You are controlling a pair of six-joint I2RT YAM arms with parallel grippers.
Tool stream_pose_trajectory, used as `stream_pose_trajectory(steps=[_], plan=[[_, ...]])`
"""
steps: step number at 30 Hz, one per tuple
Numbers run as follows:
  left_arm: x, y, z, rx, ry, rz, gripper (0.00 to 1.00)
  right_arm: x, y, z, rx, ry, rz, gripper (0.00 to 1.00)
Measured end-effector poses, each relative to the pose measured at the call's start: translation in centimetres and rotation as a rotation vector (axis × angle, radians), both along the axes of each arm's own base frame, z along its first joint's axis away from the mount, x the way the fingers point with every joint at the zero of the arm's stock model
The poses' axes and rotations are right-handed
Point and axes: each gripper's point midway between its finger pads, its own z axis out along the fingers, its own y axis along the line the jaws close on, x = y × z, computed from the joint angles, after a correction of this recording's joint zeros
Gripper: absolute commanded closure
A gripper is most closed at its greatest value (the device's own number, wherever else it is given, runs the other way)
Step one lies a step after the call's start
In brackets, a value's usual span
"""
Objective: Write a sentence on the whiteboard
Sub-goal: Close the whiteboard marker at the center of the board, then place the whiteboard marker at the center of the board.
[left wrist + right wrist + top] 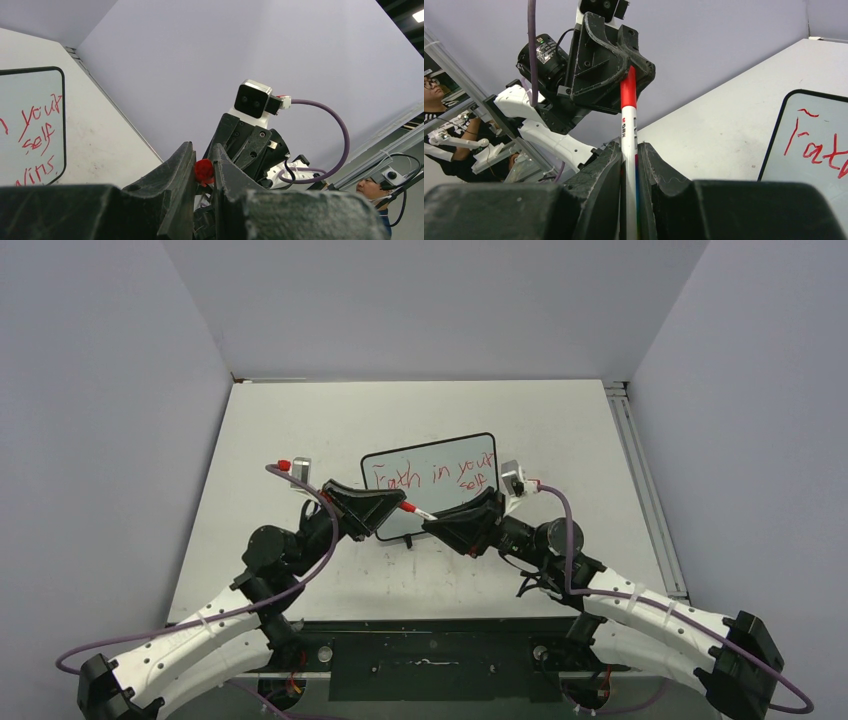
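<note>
The whiteboard (432, 485) lies in the middle of the table, and the red sentence (435, 476) on it reads "Faith in your self". In the left wrist view the whiteboard (30, 125) also shows "wins" (37, 172) on a lower line. Over its near edge a marker (417, 511) hangs level between both arms. My left gripper (393, 505) is shut on its red cap (204, 171). My right gripper (630, 147) is shut on the white barrel (628, 145). In the right wrist view the red cap (628, 94) runs up into the left gripper (626, 70).
Grey walls close in the table on three sides. A metal rail (640, 470) runs along the table's right edge. Purple cables (560, 530) loop off both wrists. A person (372, 187) sits beyond the enclosure.
</note>
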Motion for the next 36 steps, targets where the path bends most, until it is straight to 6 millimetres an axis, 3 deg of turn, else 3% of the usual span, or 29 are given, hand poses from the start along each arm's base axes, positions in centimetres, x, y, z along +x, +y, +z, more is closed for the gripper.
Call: stream_pose_trajectory(steps=[6,12,15,17,22,27,33,36], plan=[[0.1,0.0,-0.3,0.011,0.005,0.004,1.00,0.1,0.0,-0.2,-0.009,-0.005,-0.006,0.95],[0.5,-0.3,-0.5,0.129,0.002,0.005,0.60,0.6,0.0,-0.4,-0.021,-0.011,-0.031,0.95],[0.1,-0.9,-1.8,0.250,0.011,-0.084,0.45,2.4,-0.6,-0.3,-0.035,0.012,-0.134,0.95],[1.0,-0.4,-2.3,0.309,0.025,-0.083,0.38,3.6,-1.4,-0.8,-0.061,0.038,-0.219,0.95],[2.9,2.1,-1.7,0.419,0.023,-0.035,0.27,5.2,-3.8,-2.4,-0.149,0.064,-0.374,0.95],[4.9,5.2,-1.2,0.506,-0.001,0.064,0.20,5.4,-4.9,-4.6,-0.289,0.073,-0.414,0.95],[8.8,10.3,-5.7,0.646,0.117,0.240,0.17,4.0,-4.9,-8.7,-0.448,0.129,-0.339,0.95],[10.2,12.9,-9.8,0.733,0.183,0.349,0.16,3.4,-4.9,-11.5,-0.499,0.192,-0.315,0.95]])
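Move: The marker's red cap sits between the left fingertips, its middle about 3 cm right, 1 cm back and 1 cm below the left hand point. The marker's middle lies some 6 cm right, 3 cm back and 2 cm below that hand; from the right hand, which grips its body, it is 4 cm left, 1 cm ahead and 1 cm up. The whiteboard's centre is roughly 24 cm ahead, 8 cm right and 27 cm below the left hand. Open the left gripper wide to let go of the red cap, then bring it left and forward, sinking late, about 19 cm clear in all, its fingers tipping downward. Keep the right grip on the marker; swing that hand forward and right, then lower it about 11 cm towards the table, easing back slightly, tipping the cap end down some 30 degrees and turning clockwise. ##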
